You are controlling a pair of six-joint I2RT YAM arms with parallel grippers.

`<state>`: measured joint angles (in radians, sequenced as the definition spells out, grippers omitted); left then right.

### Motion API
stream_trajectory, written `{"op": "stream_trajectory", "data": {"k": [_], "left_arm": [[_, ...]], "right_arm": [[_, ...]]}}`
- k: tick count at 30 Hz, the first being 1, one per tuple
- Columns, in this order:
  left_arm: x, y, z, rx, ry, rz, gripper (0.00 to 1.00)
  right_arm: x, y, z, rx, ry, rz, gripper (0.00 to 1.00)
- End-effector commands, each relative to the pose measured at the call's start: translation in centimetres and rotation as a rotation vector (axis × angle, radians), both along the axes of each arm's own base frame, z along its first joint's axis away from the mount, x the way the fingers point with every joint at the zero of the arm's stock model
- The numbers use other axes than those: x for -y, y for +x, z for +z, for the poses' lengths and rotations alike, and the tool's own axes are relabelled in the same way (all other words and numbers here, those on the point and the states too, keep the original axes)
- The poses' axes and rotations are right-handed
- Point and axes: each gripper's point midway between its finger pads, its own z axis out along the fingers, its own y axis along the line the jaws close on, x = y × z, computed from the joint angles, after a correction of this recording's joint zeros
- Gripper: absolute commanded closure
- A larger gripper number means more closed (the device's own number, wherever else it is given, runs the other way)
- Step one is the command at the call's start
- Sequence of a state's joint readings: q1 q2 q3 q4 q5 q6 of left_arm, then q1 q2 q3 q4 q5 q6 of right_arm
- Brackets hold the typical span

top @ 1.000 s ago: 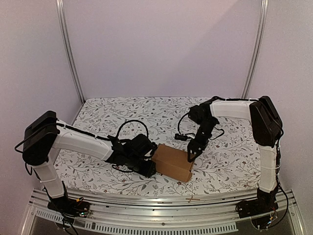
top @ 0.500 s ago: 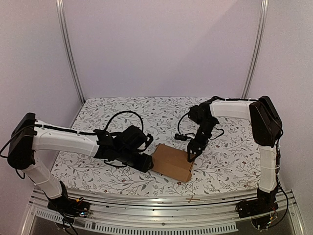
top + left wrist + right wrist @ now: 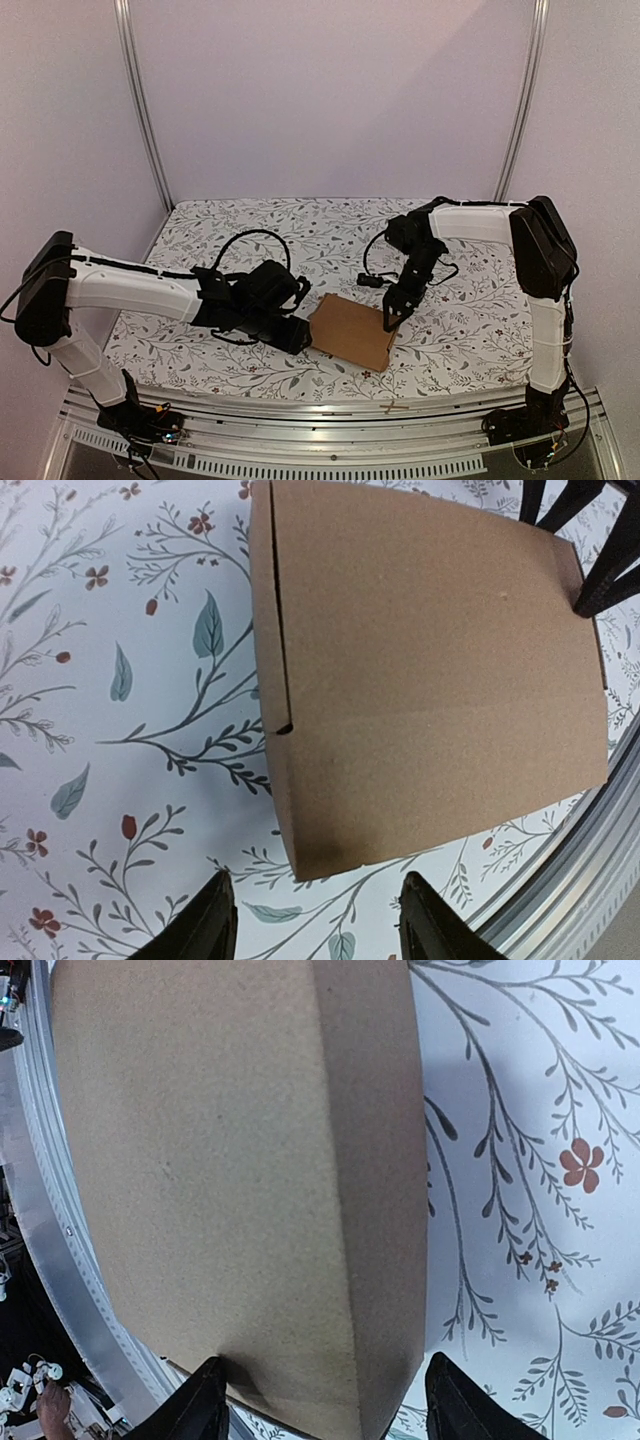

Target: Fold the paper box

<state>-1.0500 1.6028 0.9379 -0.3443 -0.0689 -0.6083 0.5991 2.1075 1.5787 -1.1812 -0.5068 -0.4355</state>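
Observation:
The paper box [image 3: 350, 332] is a closed, flat brown carton lying on the floral cloth near the table's front edge. My left gripper [image 3: 300, 335] is low at its left end, open. In the left wrist view the paper box [image 3: 430, 670] lies just beyond the gripper [image 3: 318, 925], with nothing between the fingers. My right gripper [image 3: 392, 318] points down at the box's far right corner, open. In the right wrist view the paper box [image 3: 230, 1180] fills the left side, and the gripper [image 3: 325, 1410] straddles its edge. One fingertip [image 3: 195, 1410] rests on the top face.
An aluminium rail [image 3: 330, 410] runs along the table's near edge, close to the box. A small brown scrap [image 3: 397, 407] lies on it. Metal frame posts [image 3: 140, 110] stand at the back corners.
My left gripper has risen a little at the box's left end and opened wider. The box now lies flatter on the cloth. The right gripper has stayed at the box's right corner.

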Motion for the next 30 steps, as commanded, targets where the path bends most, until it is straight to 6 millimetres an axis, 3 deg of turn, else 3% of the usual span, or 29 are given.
{"op": "stream_trajectory", "data": {"k": [1, 11, 16, 19, 23, 26, 30], "left_arm": [[0.0, -0.5, 0.4, 0.015, -0.028, 0.015, 0.45], [1.2, 0.2, 0.7, 0.030, -0.026, -0.012, 0.44], [1.3, 0.6, 0.5, 0.018, -0.017, -0.024, 0.44], [1.4, 0.8, 0.5, 0.006, -0.027, -0.023, 0.44], [1.2, 1.1, -0.1, -0.021, -0.024, -0.013, 0.45], [1.0, 1.2, -0.6, -0.037, -0.018, -0.010, 0.46], [1.1, 1.1, -0.7, -0.070, -0.032, -0.013, 0.46]], "right_arm": [[0.3, 0.1, 1.2, 0.011, 0.028, -0.003, 0.34], [1.1, 0.2, 1.9, 0.065, 0.021, 0.039, 0.24], [2.4, 0.9, 4.4, 0.194, 0.019, 0.086, 0.15], [3.1, 0.7, 5.8, 0.244, 0.029, 0.130, 0.01], [3.4, 0.5, 7.6, 0.359, 0.084, 0.186, 0.01], [3.0, -0.6, 9.1, 0.477, 0.189, 0.267, 0.01], [2.0, -3.9, 9.7, 0.629, 0.251, 0.509, 0.01]]}}
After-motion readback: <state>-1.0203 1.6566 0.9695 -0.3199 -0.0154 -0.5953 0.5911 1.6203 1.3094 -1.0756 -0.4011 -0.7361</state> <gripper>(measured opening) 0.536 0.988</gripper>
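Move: The right hand's open fingers straddle the top edge of the folded box at its right end. The box's middle lies about 7 cm to the left, 1 cm back and 2 cm below; a brown strip on the table rail is some 17 cm straight back and 4 cm below. From the left hand the box's middle is roughly 10 cm to the right, 3 cm ahead and 4 cm below. The right fingers open wide and come free of the box's right edge, rising about 8 cm, then tilting outward. ##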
